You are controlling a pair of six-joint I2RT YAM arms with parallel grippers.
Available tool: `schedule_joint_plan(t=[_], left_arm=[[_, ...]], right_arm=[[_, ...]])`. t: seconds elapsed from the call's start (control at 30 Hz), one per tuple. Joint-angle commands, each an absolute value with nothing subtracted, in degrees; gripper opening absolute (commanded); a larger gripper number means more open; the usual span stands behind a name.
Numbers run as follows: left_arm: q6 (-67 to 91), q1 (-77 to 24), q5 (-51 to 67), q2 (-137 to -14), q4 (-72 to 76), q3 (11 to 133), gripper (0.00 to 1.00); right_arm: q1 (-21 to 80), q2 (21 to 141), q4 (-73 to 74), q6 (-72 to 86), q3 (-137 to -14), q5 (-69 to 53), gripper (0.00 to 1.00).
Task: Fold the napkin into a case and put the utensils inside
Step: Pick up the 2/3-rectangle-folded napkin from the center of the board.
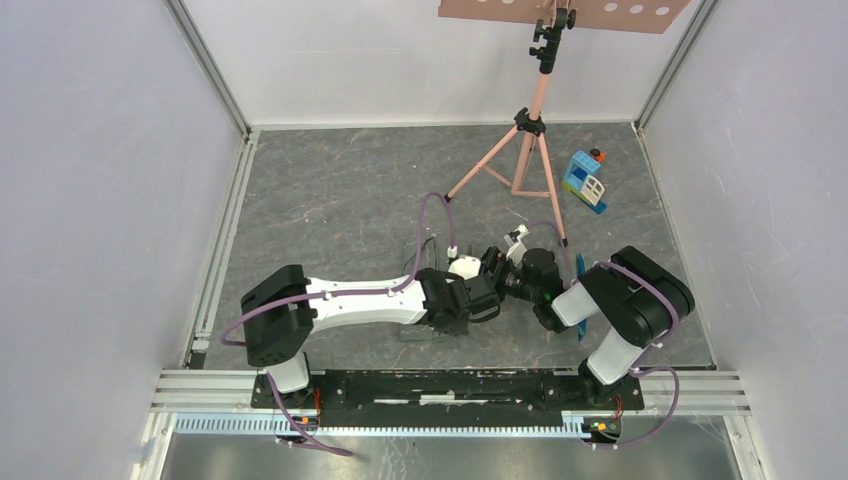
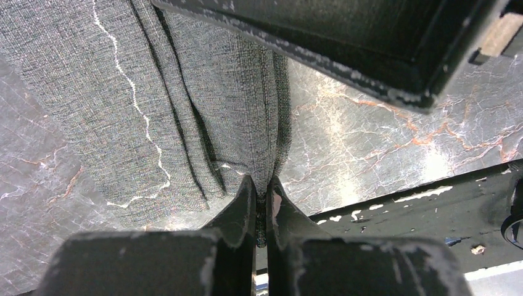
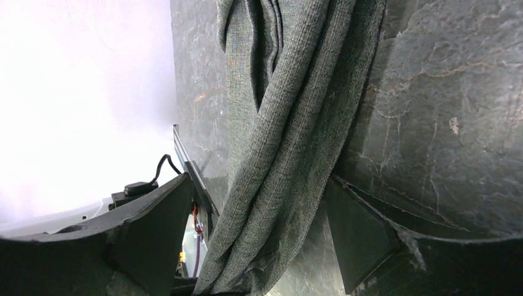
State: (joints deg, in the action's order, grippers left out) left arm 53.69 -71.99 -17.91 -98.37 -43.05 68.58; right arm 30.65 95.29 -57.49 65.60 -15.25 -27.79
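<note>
The napkin (image 2: pixel 185 92) is dark grey cloth, bunched into long folds over the marbled floor. My left gripper (image 2: pixel 263 192) is shut on its edge, with a strip of cloth pinched between the fingertips. In the right wrist view the napkin (image 3: pixel 290 123) hangs as a thick rope between the fingers of my right gripper (image 3: pixel 258 180). Those jaws stand wide apart around it. From above, both grippers meet mid-table, left gripper (image 1: pixel 478 298) and right gripper (image 1: pixel 505 270), and the arms hide most of the cloth. A slim blue utensil (image 1: pixel 580 268) peeks out beside the right arm.
A pink tripod (image 1: pixel 520 150) stands at the back centre. A blue-and-white toy block house (image 1: pixel 584 180) sits at the back right. The black base rail (image 1: pixel 450 385) runs along the near edge, close under the left gripper. White walls enclose three sides.
</note>
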Motion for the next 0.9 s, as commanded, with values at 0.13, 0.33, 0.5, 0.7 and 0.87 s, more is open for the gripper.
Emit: schedule_joint_plan(t=[0.13,0.33,0.5,0.7,0.87], left_arm=[[54.23,-71.81,-17.55,-95.18,-40.70,67.42,0.02],[53.88,-71.82,-16.11,-95.53,-39.61,66.97,0.02],[53.71,-71.80,-15.82,-95.71,-39.14,67.06,0.02],[53.70,-71.82,-15.30,-96.00,-38.59,66.71,0.02],[53.44,-71.90,-14.90,-96.04,-38.38,66.83,0.02]], right_arm=[[29.73,97.96,-62.81,65.31,-17.74,-25.72,0.77],[28.33,99.61,-63.13,63.98,-18.71,-25.40,0.67],[27.78,100.96,-63.68,63.33,-19.50,-25.54,0.57],[26.70,101.34,-62.69,61.73,-20.30,-25.22,0.48],[26.67,101.64,-61.38,60.05,-21.25,-25.07,0.41]])
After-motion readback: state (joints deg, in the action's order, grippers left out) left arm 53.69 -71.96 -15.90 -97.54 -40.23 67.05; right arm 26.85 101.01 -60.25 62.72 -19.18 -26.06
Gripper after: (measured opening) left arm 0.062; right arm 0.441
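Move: The left hand already pinches the near end of the folded napkin's right-hand edge; the napkin's middle lies some 9 cm ahead of that hand, 4 cm left and 4 cm below. From the open right hand, straddling the raised edge, the middle is 7 cm left, 1 cm back and 3 cm below. The tripod's left foot stands about 15 cm ahead and 6 cm left of the right hand, the blue utensil 21 cm right and 6 cm back. The right hand slides forward about 4 cm along the napkin's raised edge, half closing astride it; the left keeps pinching. ##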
